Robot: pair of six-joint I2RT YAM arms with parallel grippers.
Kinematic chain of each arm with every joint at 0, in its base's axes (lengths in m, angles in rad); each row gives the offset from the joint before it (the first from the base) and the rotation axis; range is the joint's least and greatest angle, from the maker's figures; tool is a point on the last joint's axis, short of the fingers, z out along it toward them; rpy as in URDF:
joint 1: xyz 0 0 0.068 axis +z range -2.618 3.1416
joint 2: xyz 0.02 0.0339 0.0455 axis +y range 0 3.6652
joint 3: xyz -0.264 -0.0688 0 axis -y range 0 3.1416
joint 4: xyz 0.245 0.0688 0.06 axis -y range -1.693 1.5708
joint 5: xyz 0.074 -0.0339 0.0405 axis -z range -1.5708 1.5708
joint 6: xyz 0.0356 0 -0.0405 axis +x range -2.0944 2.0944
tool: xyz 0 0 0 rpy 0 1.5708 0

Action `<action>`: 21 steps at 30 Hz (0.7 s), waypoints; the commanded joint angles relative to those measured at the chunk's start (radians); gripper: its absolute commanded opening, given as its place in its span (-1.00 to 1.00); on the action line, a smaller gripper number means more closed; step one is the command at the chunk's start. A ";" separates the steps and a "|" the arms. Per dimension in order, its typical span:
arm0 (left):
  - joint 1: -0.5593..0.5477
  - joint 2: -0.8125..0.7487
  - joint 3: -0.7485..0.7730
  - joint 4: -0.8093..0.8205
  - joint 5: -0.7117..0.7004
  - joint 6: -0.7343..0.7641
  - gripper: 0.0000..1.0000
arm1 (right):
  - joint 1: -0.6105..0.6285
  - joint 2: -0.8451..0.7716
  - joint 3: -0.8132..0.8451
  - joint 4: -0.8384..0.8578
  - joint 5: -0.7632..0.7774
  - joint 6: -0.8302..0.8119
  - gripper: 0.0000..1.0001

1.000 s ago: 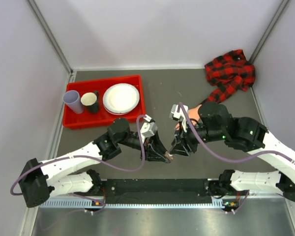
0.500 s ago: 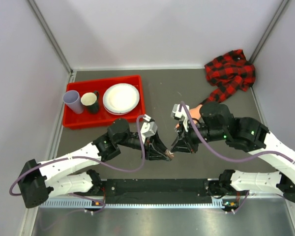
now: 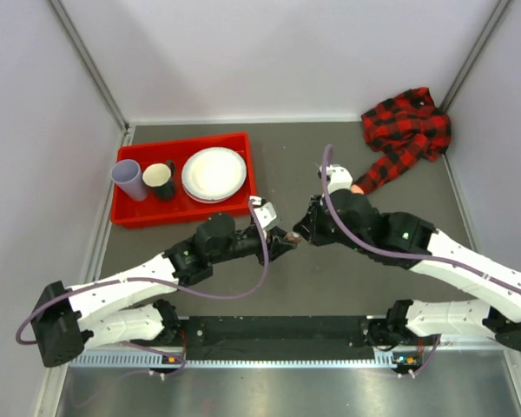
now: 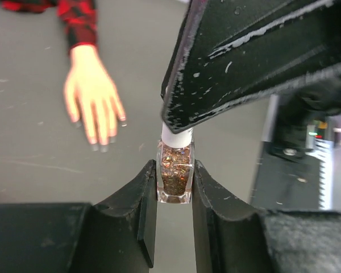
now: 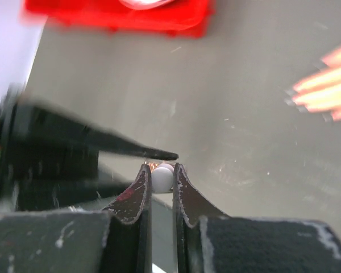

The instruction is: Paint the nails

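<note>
A small clear polish bottle (image 4: pixel 174 173) of brown glitter hangs above the table, my left gripper (image 4: pixel 174 170) shut on its glass sides. Its white cap (image 5: pixel 162 177) sits between the fingers of my right gripper (image 5: pixel 161 170), which is shut on it. In the top view the two grippers meet tip to tip, left gripper (image 3: pixel 286 236) and right gripper (image 3: pixel 302 234). The peach mannequin hand (image 4: pixel 94 96) lies flat, palm down, beyond the bottle, with its nails (image 4: pixel 102 147) at the fingertips. From above, my right arm covers most of the hand (image 3: pixel 358 188).
The plaid sleeve (image 3: pixel 391 165) runs to a bunched shirt (image 3: pixel 408 122) in the far right corner. A red tray (image 3: pixel 182 143) at the far left holds two cups (image 3: pixel 128 178) and a white plate (image 3: pixel 214 173).
My right gripper has closed on the bottle's cap. Both grippers, with the bottle between them, have moved away from the near edge toward the table's middle.
</note>
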State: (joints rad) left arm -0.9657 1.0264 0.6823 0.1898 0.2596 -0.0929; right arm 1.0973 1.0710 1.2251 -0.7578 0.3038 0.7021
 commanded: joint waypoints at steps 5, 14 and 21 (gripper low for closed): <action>0.024 0.058 -0.049 0.458 -0.222 -0.024 -1.00 | 0.130 0.150 0.045 -0.138 0.208 0.484 -1.00; 0.024 -0.066 -0.102 0.307 -0.099 -0.025 -1.00 | 0.125 0.078 0.076 -0.071 0.130 0.160 -0.10; 0.024 -0.127 -0.063 0.099 0.125 -0.051 -1.00 | 0.069 -0.034 0.131 -0.109 -0.041 -0.174 0.59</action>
State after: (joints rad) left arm -0.9432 0.9379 0.5625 0.3298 0.2436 -0.1116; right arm 1.1942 1.1191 1.2915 -0.8497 0.4133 0.7609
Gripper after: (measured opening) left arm 0.300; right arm 0.741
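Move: Just above and slightly right of the left fingertips, some 2 cm out, is the white cap, pinched in the right fingers; the left fingers hold the bottle, about 2 cm below and 1 cm ahead and left of the right fingertips. The mannequin hand lies about 12 cm ahead and 10 cm right of both hands, well over 20 cm below; the red tray sits roughly 22 cm ahead and 29 cm left of both. Carrying the still-gripped polish bottle and cap together, both hands dip about 3.5 cm and go some 2 cm forward, the right hand turning roughly 20 degrees clockwise. Both then rise again; the right fingers open wide and let go of the cap, the right hand backing off about 3.5 cm and turning back, while the left keeps its pinch on the bottle and eases slightly left. ##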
